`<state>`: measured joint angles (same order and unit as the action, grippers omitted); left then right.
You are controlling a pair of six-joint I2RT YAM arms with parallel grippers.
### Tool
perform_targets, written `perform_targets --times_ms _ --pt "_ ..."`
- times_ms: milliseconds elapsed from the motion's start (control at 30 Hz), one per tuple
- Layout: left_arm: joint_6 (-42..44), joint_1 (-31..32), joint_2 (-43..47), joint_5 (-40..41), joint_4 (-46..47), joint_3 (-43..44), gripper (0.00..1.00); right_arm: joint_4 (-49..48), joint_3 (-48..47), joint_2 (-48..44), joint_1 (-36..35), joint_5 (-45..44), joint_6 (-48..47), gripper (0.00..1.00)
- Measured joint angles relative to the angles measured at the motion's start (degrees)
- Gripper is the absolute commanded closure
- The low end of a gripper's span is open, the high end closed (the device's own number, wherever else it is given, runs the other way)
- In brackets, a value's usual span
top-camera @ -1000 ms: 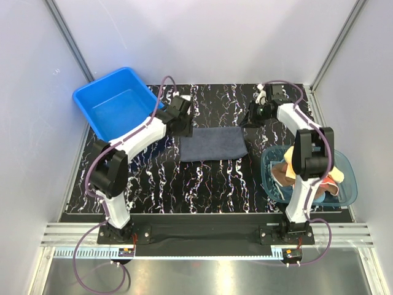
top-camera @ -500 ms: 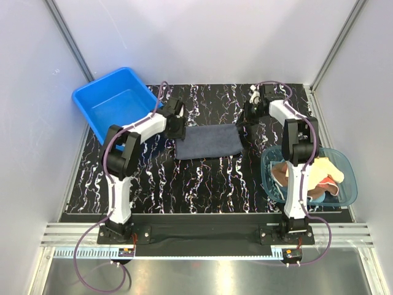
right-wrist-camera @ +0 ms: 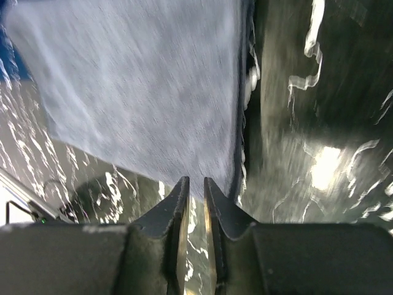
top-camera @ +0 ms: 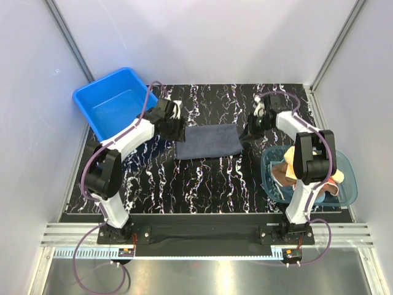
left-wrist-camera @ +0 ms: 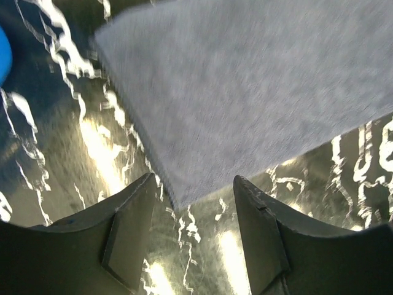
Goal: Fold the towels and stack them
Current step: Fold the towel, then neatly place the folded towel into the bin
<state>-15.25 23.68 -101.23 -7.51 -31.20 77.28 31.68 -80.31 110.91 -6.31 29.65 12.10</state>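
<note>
A dark navy-grey towel (top-camera: 207,141) lies flat as a rectangle on the black marbled table. My left gripper (top-camera: 178,129) is at its back-left corner, jaws open and empty. In the left wrist view the towel's corner (left-wrist-camera: 258,92) lies just ahead of the open gripper (left-wrist-camera: 193,190). My right gripper (top-camera: 249,127) is at the towel's back-right side. In the right wrist view its jaws (right-wrist-camera: 195,184) are almost closed with a thin gap and nothing between them, just short of the towel's edge (right-wrist-camera: 141,86). Brown (top-camera: 284,173) and yellow (top-camera: 328,167) towels lie bunched in the teal bowl.
A blue plastic tub (top-camera: 113,101) stands at the back left, close behind my left arm. The translucent teal bowl (top-camera: 265,178) sits at the right, beside my right arm. Grey walls enclose the table on three sides.
The navy-grey towel has slid slightly left. My left gripper has backed off to its left corner; my right gripper has moved a little toward the front, off the towel's edge.
</note>
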Motion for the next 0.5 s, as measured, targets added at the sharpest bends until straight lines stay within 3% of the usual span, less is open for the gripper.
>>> perform_targets --times_ms 200,500 --pt "-1.25 0.39 -0.28 2.54 -0.79 -4.44 0.4 -2.16 8.85 -0.35 -0.31 -0.17 1.25 0.78" --pt "-4.96 0.44 -2.69 4.52 0.2 -5.44 0.36 -4.04 10.12 0.07 -0.33 -1.62 1.31 0.79"
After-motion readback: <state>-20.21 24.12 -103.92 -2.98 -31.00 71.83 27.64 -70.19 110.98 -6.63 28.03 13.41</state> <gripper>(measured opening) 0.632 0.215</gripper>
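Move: The folded towel's near left corner lies some 8 cm below the left hand, about 4 cm back and 1 cm to its left; the towel's middle is about 9 cm right and 1 cm ahead at table height, the blue bin about 19 cm left and 14 cm ahead. Its near right corner lies about 5 cm below the right hand, 4 cm back and 1 cm right; the teal basket stands roughly 19 cm right and 13 cm back. Both hands sink together towards the near corners of the folded towel: the right one, its fingers nearly shut, comes down about 5 cm and back some 4 cm to the near right corner, then all but stops there beside the cloth. The left one, fingers staying a bit over half open, drops about 5 cm while easing a little back and to its left, tipping to point more steeply down, with the near left corner between its fingers in view but not yet pinched. ##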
